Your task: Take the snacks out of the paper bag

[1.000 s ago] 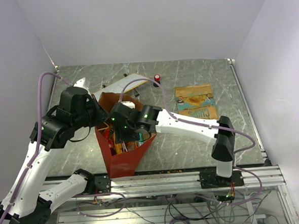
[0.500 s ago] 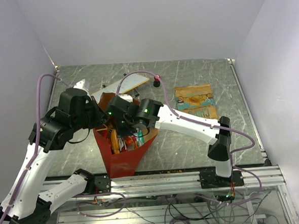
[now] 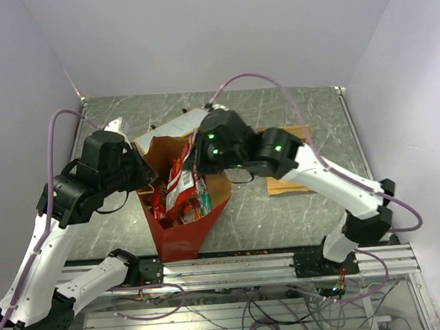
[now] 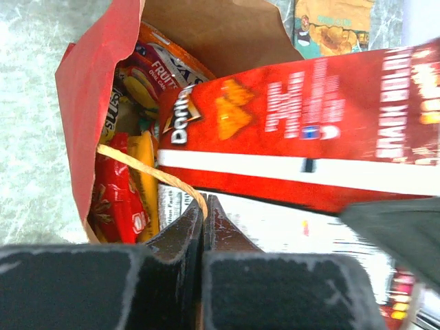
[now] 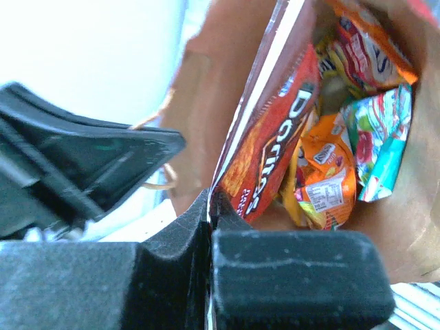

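The paper bag (image 3: 181, 236) stands open at the near left of the table, red outside (image 4: 88, 103) and brown inside (image 5: 206, 103). My left gripper (image 3: 145, 183) is shut on its thin tan handle (image 4: 148, 170), the jaws (image 4: 201, 210) pinched tight at the bag's left rim. My right gripper (image 3: 196, 160) is shut on the edge of a red Doritos packet (image 3: 182, 184), which hangs half out of the bag's mouth (image 5: 275, 151) (image 4: 295, 130). Several more snacks, orange, yellow, red and multicolour (image 5: 337, 172) (image 4: 127, 185), lie inside the bag.
A flat white board (image 3: 174, 125) lies behind the bag. An orange-and-teal packet (image 3: 287, 185) (image 4: 333, 24) lies flat on the table to the right, partly under my right arm. Grey walls close the left, back and right sides.
My right gripper shut on the Doritos packet down in the bag and rose with it, the arm swinging up and back. My left gripper kept hold of the handle.
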Controlling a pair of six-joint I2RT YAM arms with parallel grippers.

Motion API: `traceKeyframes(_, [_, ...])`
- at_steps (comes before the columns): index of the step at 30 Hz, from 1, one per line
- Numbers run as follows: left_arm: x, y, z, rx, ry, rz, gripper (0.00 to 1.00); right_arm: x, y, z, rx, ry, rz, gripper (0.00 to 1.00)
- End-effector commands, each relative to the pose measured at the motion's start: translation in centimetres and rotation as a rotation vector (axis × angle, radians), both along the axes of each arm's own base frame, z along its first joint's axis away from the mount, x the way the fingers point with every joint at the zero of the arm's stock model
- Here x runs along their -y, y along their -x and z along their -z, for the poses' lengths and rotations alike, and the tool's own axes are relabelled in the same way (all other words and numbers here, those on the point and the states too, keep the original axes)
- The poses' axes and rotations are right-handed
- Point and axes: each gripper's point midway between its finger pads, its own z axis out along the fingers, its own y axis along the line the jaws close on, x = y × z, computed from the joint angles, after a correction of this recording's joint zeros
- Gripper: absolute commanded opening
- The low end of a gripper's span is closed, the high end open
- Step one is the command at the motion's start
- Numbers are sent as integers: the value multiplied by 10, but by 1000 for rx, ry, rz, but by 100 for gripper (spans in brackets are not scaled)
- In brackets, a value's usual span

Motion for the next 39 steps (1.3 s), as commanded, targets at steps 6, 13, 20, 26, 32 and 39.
traceKeyframes(6, [3,-2,-13,49,20,19,7,34,-15,-103,158,-262,114,0])
traceKeyframes(13, [3,-1,-9,38,16,22,7,65,-20,-167,284,-371,179,0])
traceKeyframes(20, [2,0,-3,24,16,15,7,115,-32,-230,506,-435,306,0])
traceKeyframes(26, [3,-3,-1,23,40,-10,7,153,-56,-246,671,-345,478,0])
traceKeyframes(32, [3,-7,2,9,15,-10,7,194,-104,-229,725,-74,645,0])
traceKeyframes(39, [5,-9,-1,17,9,7,7,238,-171,-154,630,144,687,0])
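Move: The Doritos bag is already pinched in the right hand, which stands just above the open paper bag; the paper bag's middle is some 18 cm below, 5 cm back and 5 cm to the left. The flat chips bag, on the table where snacks are being laid, is about 20 cm ahead, 37 cm right and 32 cm down; a small red-topped bottle stands roughly 39 cm ahead, 12 cm right and 30 cm down. From the left hand the chips bag is some 20 cm ahead and 47 cm right, 30 cm down. The Doritos bag, kept pinched in the shut right fingers, is drawn up out of the paper bag by over 20 cm, drifting right, then carried fast right and forward over the table towards the chips bag's side, sinking slightly last. Meanwhile the wrist swings nearly 60 degrees, clockwise and upward, until the fingers point forward and level. The left hand keeps its hold at the paper bag's rim and handle. ##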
